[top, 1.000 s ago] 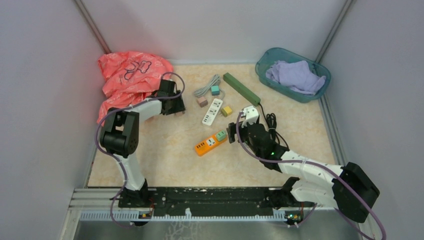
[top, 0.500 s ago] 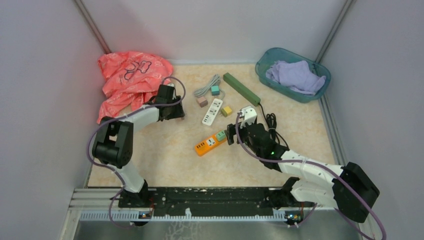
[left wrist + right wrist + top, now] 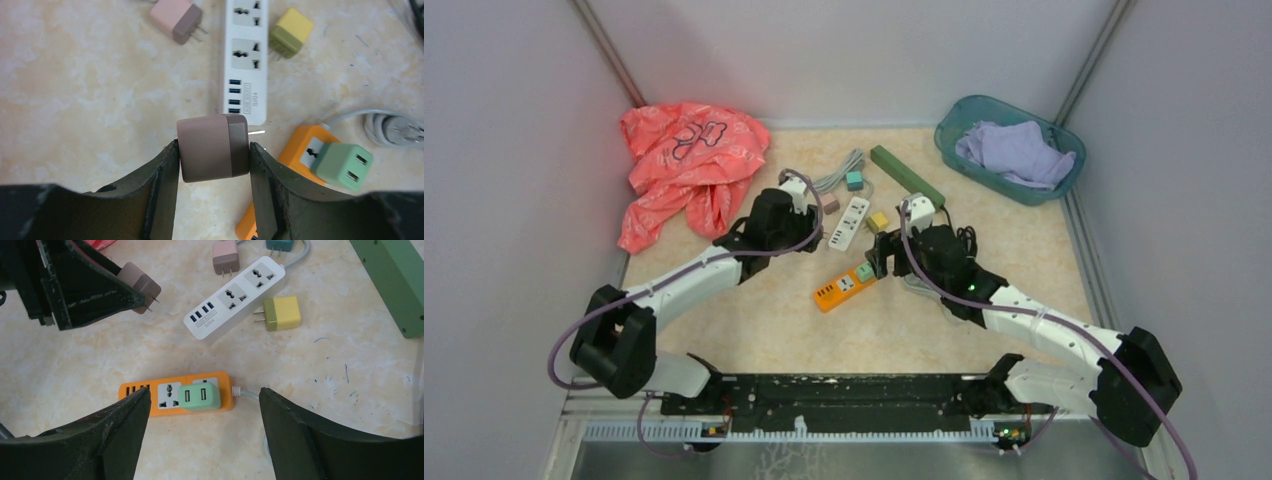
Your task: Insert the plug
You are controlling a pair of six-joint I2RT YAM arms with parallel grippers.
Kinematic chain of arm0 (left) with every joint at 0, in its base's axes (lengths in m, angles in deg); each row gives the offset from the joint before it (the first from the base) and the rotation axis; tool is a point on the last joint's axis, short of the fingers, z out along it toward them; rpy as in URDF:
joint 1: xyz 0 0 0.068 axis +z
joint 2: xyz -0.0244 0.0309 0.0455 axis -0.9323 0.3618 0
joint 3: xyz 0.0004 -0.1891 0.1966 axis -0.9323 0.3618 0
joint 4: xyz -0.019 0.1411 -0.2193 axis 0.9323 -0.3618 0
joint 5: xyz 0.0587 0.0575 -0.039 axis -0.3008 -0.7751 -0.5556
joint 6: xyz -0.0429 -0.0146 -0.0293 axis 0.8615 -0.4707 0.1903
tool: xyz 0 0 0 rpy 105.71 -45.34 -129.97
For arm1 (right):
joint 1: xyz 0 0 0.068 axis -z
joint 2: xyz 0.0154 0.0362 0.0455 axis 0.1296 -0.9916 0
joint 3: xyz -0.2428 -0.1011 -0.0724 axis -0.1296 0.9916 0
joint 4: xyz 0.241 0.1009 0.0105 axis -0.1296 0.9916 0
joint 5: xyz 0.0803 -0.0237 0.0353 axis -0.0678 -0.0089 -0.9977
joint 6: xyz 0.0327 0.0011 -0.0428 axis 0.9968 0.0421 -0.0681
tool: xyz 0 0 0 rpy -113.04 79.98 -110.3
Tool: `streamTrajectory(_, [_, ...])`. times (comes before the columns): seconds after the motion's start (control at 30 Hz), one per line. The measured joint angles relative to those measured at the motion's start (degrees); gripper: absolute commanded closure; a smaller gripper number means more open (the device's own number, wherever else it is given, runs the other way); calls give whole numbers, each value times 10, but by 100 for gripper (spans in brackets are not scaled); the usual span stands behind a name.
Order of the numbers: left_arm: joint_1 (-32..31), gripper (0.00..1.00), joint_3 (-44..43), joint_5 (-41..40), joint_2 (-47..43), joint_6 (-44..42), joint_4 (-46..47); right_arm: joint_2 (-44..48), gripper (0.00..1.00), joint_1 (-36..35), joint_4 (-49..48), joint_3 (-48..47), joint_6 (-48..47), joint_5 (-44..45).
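Observation:
My left gripper is shut on a brown plug, held off the table with its prongs pointing right, just short of the white power strip's near end. From the right wrist view the same brown plug pokes out of the left gripper. An orange power strip lies below, with a green adapter sitting in one socket. My right gripper hangs open above that strip, its fingers either side of it without touching. From above, the left gripper and the right gripper flank the white power strip.
A yellow plug, a pink plug and a teal plug lie round the white power strip. A long green strip and black cable lie behind. Red cloth back left, teal basket back right.
The left arm has swung right, away from the red cloth, to the near end of the white strip, and its jaws have narrowed. The right gripper has shifted slightly back and left.

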Motion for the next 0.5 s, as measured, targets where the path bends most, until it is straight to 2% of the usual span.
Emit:
streamTrajectory(0.23, [-48,55,35,5,-70,-50,42,-13,22,31,68,-49,26,-49])
streamTrajectory(0.5, [-99,56,65,26,-112,-126,92,-33,24,92,98,-101,55,-158])
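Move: The left hand holds the pink plug. The right hand's open fingers, where it is headed, are about 14 cm to its right, 6 cm back and 5 cm higher; the white strip's middle lies 9 cm ahead, 9 cm right and 9 cm below. From the right hand, the pink plug is 14 cm left, 6 cm ahead, 5 cm lower; the seated green plug is 4 cm ahead, 3 cm left, 12 cm below. Keeping its grip on the pink plug, the left hand lifts about 5.5 cm while coming back and to the right some 5 cm each, towards the waiting right gripper, its fingers tipping up and swinging clockwise by some 25 degrees in all. The right hand, empty and still wide open above the orange strip, rises about 2.5 cm with a little forward drift and tips its fingers down about 10 degrees; the two grippers do not meet yet. ##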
